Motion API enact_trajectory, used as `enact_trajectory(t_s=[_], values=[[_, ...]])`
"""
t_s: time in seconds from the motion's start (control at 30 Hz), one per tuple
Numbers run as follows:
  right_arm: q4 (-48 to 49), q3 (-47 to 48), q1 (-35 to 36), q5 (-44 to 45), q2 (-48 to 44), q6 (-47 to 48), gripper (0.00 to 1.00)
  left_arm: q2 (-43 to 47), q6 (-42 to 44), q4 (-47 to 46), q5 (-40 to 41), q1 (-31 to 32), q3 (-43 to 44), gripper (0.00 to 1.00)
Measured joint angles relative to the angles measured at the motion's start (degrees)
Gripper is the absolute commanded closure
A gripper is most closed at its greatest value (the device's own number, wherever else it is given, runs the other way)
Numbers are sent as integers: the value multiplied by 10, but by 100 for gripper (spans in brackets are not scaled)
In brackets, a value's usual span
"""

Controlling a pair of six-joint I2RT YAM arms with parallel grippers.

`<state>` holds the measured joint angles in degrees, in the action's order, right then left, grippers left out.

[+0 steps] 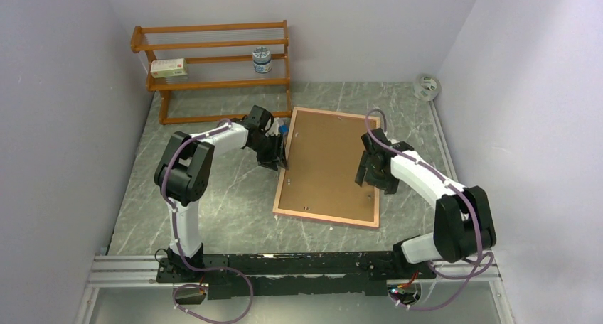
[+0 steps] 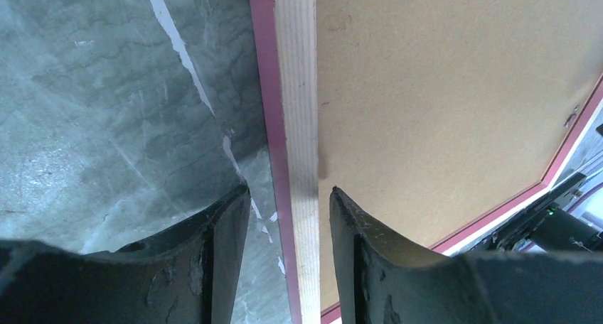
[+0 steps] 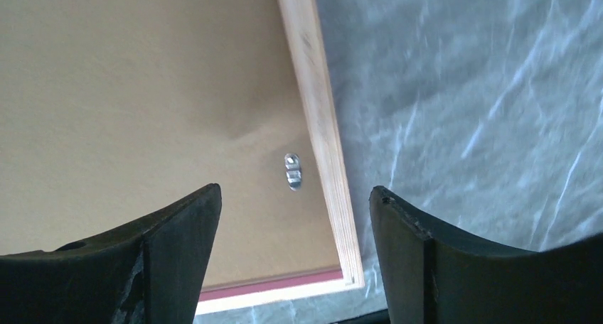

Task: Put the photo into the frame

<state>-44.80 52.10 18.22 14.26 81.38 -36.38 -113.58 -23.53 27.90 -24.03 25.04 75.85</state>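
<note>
The frame [image 1: 326,219] lies back side up in the middle of the table, pale wood rails with a pink edge. A brown hardboard sheet [image 1: 327,160] fills it. The photo is hidden. My left gripper [image 1: 279,154] is at the frame's left rail. In the left wrist view the left gripper [image 2: 288,195] is open and straddles that rail [image 2: 295,89], with a gap on the table side. My right gripper [image 1: 368,169] hovers over the right rail. In the right wrist view the right gripper [image 3: 295,192] is wide open above the rail [image 3: 316,96], holding nothing.
An orange wooden rack [image 1: 213,61] stands at the back left with a white box [image 1: 168,68] and a small jar [image 1: 262,60] on it. A round white object [image 1: 427,87] lies at the back right corner. A metal tab [image 3: 292,171] sits on the hardboard [image 3: 142,89]. Walls close in left and right.
</note>
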Motion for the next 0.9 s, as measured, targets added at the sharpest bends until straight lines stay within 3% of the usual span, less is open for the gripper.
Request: enact_trajectory(t_s=[0.37, 0.73, 0.9], values=[[-41, -38, 16, 7, 11, -63, 40, 5, -1, -9, -7, -3, -12, 49], [-40, -30, 18, 35, 50, -55, 44, 8, -1, -16, -13, -4, -18, 50], [-42, -18, 20, 35, 64, -44, 56, 9, -1, -19, -14, -4, -22, 51]])
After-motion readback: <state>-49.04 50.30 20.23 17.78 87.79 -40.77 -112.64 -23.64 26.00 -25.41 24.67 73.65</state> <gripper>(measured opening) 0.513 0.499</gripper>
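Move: The metal clip near the frame's right rail lies some 3 cm back of the right hand, about 1 cm to its left and 4 cm below. The rail beside it is about 3 cm back and 2 cm to the hand's right; the frame's near right corner is roughly 13 cm back, 2 cm right. The backing board's middle lies about 7 cm ahead and 14 cm left. From the left hand, the clip is some 29 cm right, 9 cm back. The right hand's left finger comes up to the metal clip, contact uncertain, while its other finger comes down beside the rail's outer side. To get there the open hand moves back about 3.5 cm and sinks some 3 cm, drifting slightly right late on, tipping its fingers about 10 degrees nearer to straight down and closing them to roughly half open. ##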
